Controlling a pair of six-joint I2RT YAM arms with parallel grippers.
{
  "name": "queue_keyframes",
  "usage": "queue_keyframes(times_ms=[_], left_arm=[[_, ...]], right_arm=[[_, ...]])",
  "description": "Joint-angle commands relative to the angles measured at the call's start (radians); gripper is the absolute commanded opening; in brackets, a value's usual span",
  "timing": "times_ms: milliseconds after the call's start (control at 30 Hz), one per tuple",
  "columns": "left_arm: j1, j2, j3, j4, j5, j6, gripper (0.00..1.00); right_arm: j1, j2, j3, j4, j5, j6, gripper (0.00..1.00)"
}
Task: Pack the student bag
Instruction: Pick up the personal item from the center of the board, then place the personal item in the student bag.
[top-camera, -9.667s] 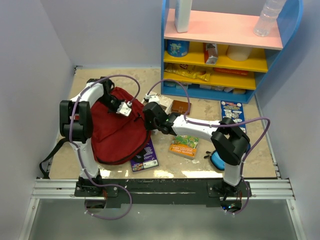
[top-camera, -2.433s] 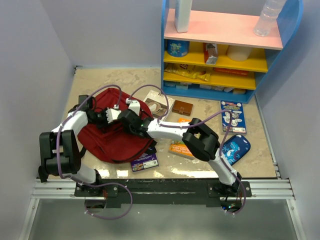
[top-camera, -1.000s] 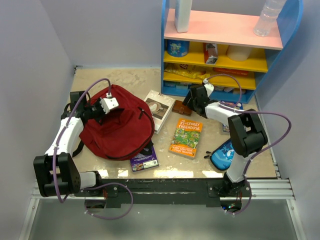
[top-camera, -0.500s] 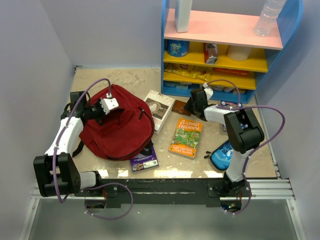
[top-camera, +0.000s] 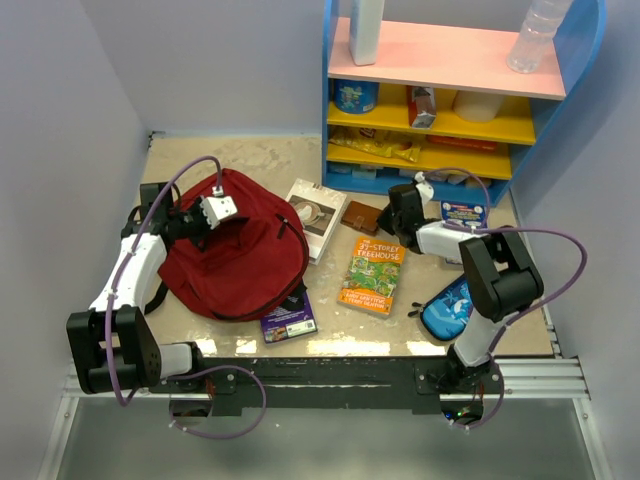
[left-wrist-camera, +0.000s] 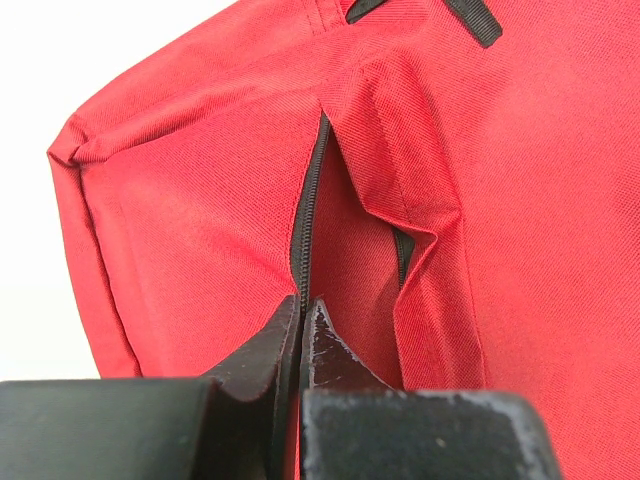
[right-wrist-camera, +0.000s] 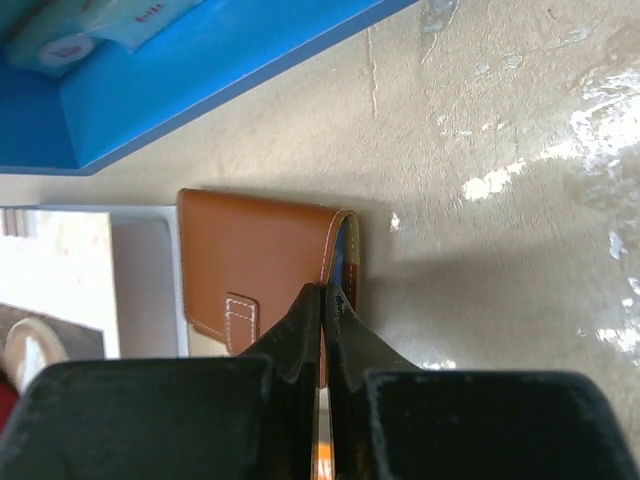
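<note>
The student bag (top-camera: 240, 262), dark red, lies at the left of the table; its black zipper (left-wrist-camera: 313, 180) runs up the left wrist view. My left gripper (top-camera: 203, 216) (left-wrist-camera: 302, 302) is shut on the bag's fabric at the zipper line near its top. A brown leather wallet (top-camera: 360, 216) (right-wrist-camera: 255, 262) lies flat in front of the blue shelf. My right gripper (top-camera: 386, 212) (right-wrist-camera: 322, 290) is shut. Its tips pinch the wallet's open right edge. A thin edge of the wallet shows between them.
A white book (top-camera: 314, 206) lies beside the bag, an orange book (top-camera: 372, 273) in the middle, and a purple book (top-camera: 290, 318) half under the bag. A blue pouch (top-camera: 447, 310) and blue booklet (top-camera: 463, 213) lie at the right. The blue shelf unit (top-camera: 430, 185) stands behind.
My right gripper has shut at the wallet, and the right arm's elbow has swung to the right. The left arm and the bag have moved.
</note>
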Motion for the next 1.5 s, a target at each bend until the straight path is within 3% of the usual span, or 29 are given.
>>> queue_keyframes(times_ms=[0, 400, 733, 1033, 1467], left_arm=[[-0.001, -0.028, 0.044, 0.003, 0.065, 0.003, 0.0], [-0.003, -0.034, 0.031, 0.016, 0.067, -0.006, 0.0], [-0.003, -0.037, 0.037, 0.034, 0.065, -0.03, 0.0], [-0.001, -0.039, 0.051, 0.025, 0.062, -0.04, 0.0], [-0.003, -0.053, 0.054, -0.001, 0.062, -0.015, 0.0]], right_arm=[[0.007, -0.13, -0.038, 0.026, -0.004, 0.016, 0.0], [0.06, -0.428, -0.113, -0.003, -0.058, 0.019, 0.0], [0.286, -0.542, -0.093, 0.009, -0.121, 0.112, 0.0], [0.491, -0.35, 0.037, 0.141, -0.185, 0.172, 0.0], [0.551, 0.021, 0.269, 0.373, -0.268, 0.241, 0.0]])
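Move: With the brown wallet already pinched by its edge in the right gripper, the red bag's mouth lies roughly 38 cm to that hand's left, some 8 cm back and 4 cm higher. The white book is about 17 cm left of the hand and 3 cm farther out; the Treehouse book is 12 cm back and 2 cm left, both slightly below. From the left gripper, still holding the bag's edge, the mouth is about 8 cm right, level in reach and 4 cm below. Keep the wallet pinched and raise the right gripper about 16 cm, drawing it back, then swing it nearly 30 cm left over the white book towards the bag's mouth, easing slightly forward at the end. Turn the hand some 40 degrees counter-clockwise on the way, rolling its left side up. Keep the left gripper still on the bag's edge. ##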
